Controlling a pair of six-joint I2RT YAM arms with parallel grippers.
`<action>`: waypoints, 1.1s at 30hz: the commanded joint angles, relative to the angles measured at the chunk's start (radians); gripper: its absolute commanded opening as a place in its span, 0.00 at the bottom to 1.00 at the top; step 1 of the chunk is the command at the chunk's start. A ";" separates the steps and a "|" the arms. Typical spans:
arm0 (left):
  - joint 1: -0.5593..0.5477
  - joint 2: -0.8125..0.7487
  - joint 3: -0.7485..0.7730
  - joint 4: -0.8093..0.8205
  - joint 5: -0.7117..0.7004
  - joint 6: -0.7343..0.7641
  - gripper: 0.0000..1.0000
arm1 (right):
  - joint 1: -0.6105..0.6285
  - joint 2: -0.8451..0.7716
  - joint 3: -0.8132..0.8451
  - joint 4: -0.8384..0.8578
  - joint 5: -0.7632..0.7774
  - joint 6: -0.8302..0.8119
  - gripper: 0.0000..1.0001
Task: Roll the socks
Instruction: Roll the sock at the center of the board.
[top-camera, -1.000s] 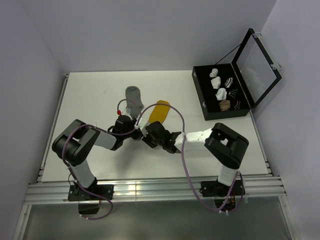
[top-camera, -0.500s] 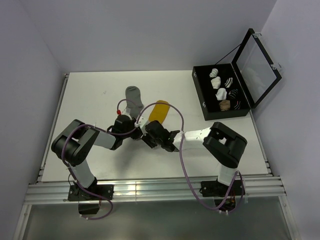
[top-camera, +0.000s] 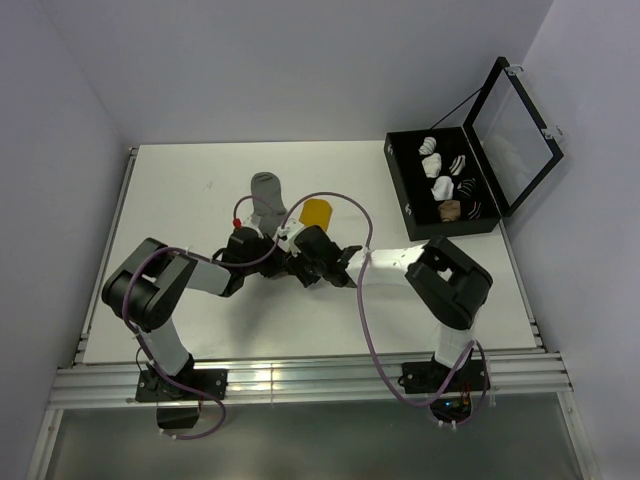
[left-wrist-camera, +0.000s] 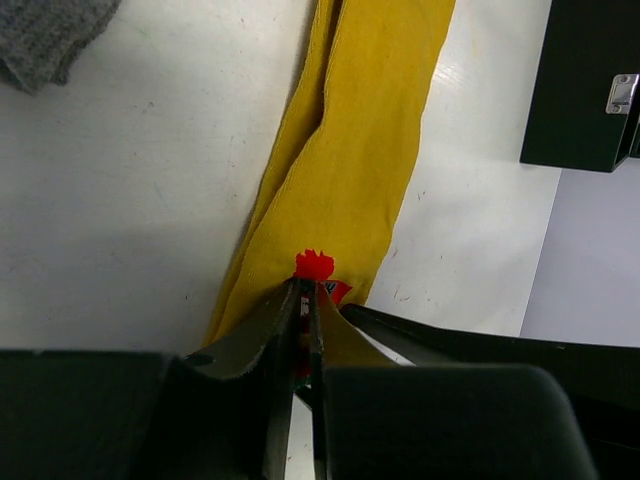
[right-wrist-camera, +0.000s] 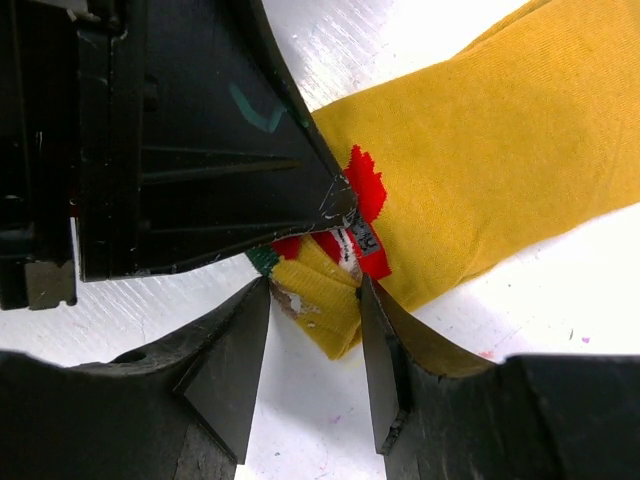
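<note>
The mustard-yellow sock (left-wrist-camera: 370, 130) lies flat on the white table, its far end showing as a yellow patch (top-camera: 318, 213) in the top view. My left gripper (left-wrist-camera: 306, 285) is shut on its cuff, right at the red mark (left-wrist-camera: 314, 265). My right gripper (right-wrist-camera: 312, 300) is open, and its two fingers (right-wrist-camera: 385, 335) straddle the folded yellow cuff (right-wrist-camera: 318, 305) just beside the left gripper's tip (right-wrist-camera: 335, 200). The grey sock (top-camera: 267, 190) lies flat just beyond the two grippers (top-camera: 290, 255), and neither touches it.
A black case (top-camera: 440, 185) with its lid up stands at the back right, holding white, striped and tan sock bundles. Its corner (left-wrist-camera: 590, 80) shows in the left wrist view. The purple cables loop over both arms.
The right gripper has barely moved and is still beside the left gripper at the yellow sock's cuff. Less of the yellow sock shows in the top view.
</note>
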 joint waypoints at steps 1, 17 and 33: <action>0.024 0.003 0.015 -0.107 -0.037 0.054 0.16 | -0.006 0.054 -0.007 -0.179 -0.017 0.019 0.49; 0.053 -0.216 -0.020 -0.168 -0.155 -0.019 0.44 | -0.028 0.102 0.092 -0.304 -0.253 0.123 0.00; 0.007 -0.597 -0.290 -0.084 -0.277 -0.064 0.58 | -0.234 0.254 0.135 -0.118 -0.865 0.517 0.00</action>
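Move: The yellow sock's folded near end sits right between the right hand's half-open fingers, practically at board level. The left fingers still pinch that sock by its red patch, the folded end being roughly 2 cm back and 1 cm left of them. From the right hand, the sock's far end lies about 18 cm ahead and 5 cm right; the gray sock's middle is about 18 cm ahead and 7 cm left. Staying low, the right hand shuts its fingers on the yellow sock's folded end, then draws it about 4 cm back and 3 cm left while the wrist rolls some 50 degrees, swinging the fingers from forward-left to leftward. As that pinch closes, the left fingers open and let go; that hand lifts up and left, roughly 8 cm each way, then eases back and sinks a little. ##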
